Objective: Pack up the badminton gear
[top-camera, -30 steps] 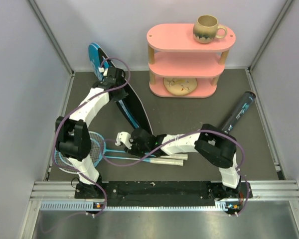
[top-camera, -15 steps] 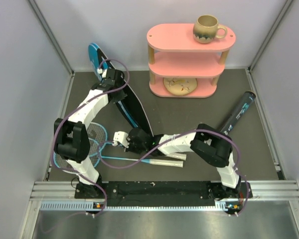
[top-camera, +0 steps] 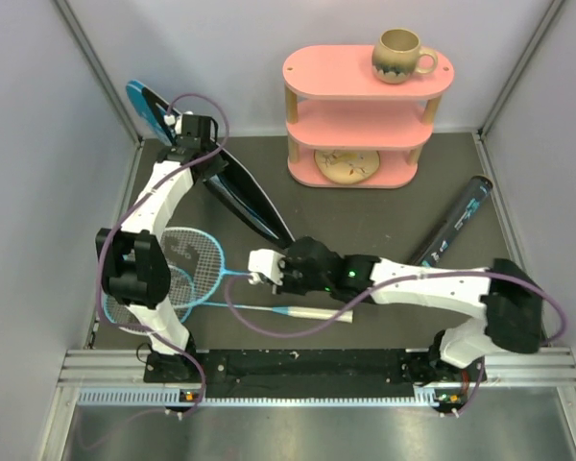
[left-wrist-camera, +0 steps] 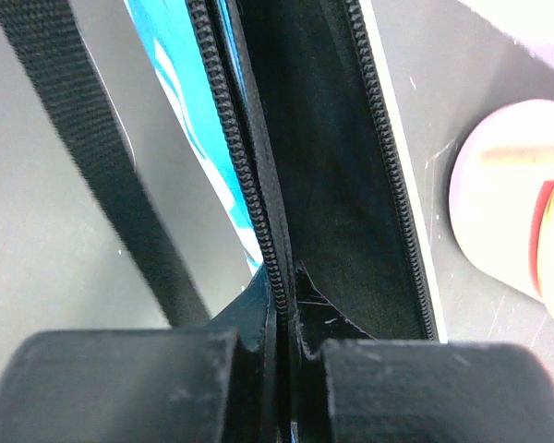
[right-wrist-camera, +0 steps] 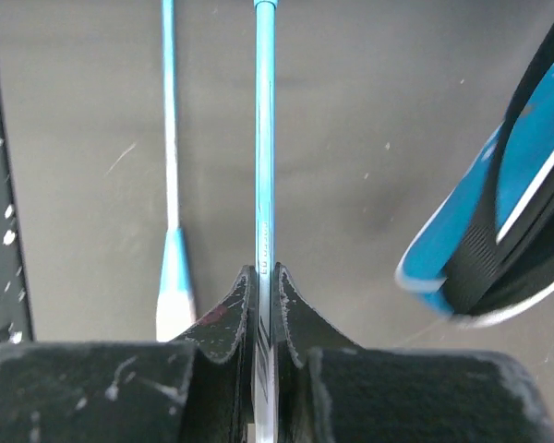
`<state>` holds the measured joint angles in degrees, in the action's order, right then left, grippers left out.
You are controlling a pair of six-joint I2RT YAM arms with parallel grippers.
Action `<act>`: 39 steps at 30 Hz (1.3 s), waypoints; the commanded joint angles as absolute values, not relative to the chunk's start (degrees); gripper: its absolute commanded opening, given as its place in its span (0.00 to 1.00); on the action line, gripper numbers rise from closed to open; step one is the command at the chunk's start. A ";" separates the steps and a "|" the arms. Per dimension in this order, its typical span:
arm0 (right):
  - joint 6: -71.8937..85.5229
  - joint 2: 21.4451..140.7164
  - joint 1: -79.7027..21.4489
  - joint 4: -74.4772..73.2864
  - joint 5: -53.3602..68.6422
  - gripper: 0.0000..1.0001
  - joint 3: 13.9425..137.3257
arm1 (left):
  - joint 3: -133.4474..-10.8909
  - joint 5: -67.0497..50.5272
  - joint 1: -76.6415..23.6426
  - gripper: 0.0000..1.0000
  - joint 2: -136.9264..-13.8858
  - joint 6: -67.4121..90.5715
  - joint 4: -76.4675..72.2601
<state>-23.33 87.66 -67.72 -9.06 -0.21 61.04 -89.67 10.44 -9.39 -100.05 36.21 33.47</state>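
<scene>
My left gripper (top-camera: 185,133) (left-wrist-camera: 282,297) is shut on the zipper edge of the blue racket cover (top-camera: 240,192) (left-wrist-camera: 342,166), holding its wide end up at the back left; the narrow end reaches toward the table's middle. One light-blue racket (top-camera: 194,255) is gripped by its thin shaft (right-wrist-camera: 264,138) in my shut right gripper (top-camera: 259,265) (right-wrist-camera: 265,277). The second racket (top-camera: 139,300) lies nearer the front, its white handle (top-camera: 317,314) (right-wrist-camera: 174,316) pointing right. A long black tube (top-camera: 456,223) lies at the right.
A pink three-tier shelf (top-camera: 365,115) (left-wrist-camera: 499,203) stands at the back with a beige mug (top-camera: 403,53) on top and a plate (top-camera: 346,164) on its lowest tier. The cover's black strap (left-wrist-camera: 102,157) hangs at the left. Grey walls enclose the table.
My right gripper has shut on one racket's shaft and drawn it right, away from the other racket; the right arm has stretched out. My left gripper has carried the cover's wide end up and left.
</scene>
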 commanded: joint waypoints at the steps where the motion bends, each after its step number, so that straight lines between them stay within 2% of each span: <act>1: -20.66 77.29 -68.91 -13.01 0.18 0.00 52.66 | -95.87 13.00 -7.56 0.00 -102.03 34.10 30.32; 6: -17.50 67.60 -68.91 -13.98 -2.28 0.00 47.39 | -101.94 16.16 -5.28 0.00 -103.27 32.96 32.87; 12: -12.93 53.37 -68.29 -15.47 -8.70 0.00 43.60 | -103.27 17.05 -3.08 0.00 -102.92 30.32 32.78; 17: -9.24 44.49 -63.12 -15.38 -11.86 0.00 42.80 | -102.57 18.10 -1.94 0.00 -103.18 30.59 34.19; 21: -5.55 40.08 -56.27 -13.63 -8.54 0.00 42.27 | -101.08 19.07 -1.41 0.00 -102.75 30.67 34.80; 26: 5.33 44.19 -42.57 -11.00 9.55 0.00 45.61 | -96.25 12.67 -0.79 0.00 -100.99 32.87 32.88; 33: 22.74 63.17 -40.43 -5.90 27.23 0.00 61.50 | -87.29 3.61 -0.79 0.00 -98.17 33.31 29.53; 39: 44.54 73.91 -39.29 8.78 39.46 0.00 63.20 | -79.83 -3.67 -0.79 0.00 -94.59 32.52 25.77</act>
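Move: Ahead of the right hand, which already holds the first racket by its shaft, the sport bag's middle lies roughly 23 cm forward and 9 cm left, a little lower. The second racket's middle is about 4 cm back and 10 cm left, 12 cm below; the pink shelf stands some 34 cm forward and 22 cm right, about level. From the left hand, still pinching the bag's zip edge, the held racket's middle is about 22 cm back, 11 cm right and slightly lower. Swinging the held racket clear, the right hand sweeps some 18 cm right, rising and then reaching forward, before it turns back about 11 cm left and higher; the wrist rolls some 60 degrees, bringing the head round forward-left over the bag. The left hand keeps its pinch, carries the bag edge forward-left and up, then lowers it about 7 cm, drawing back slightly. ##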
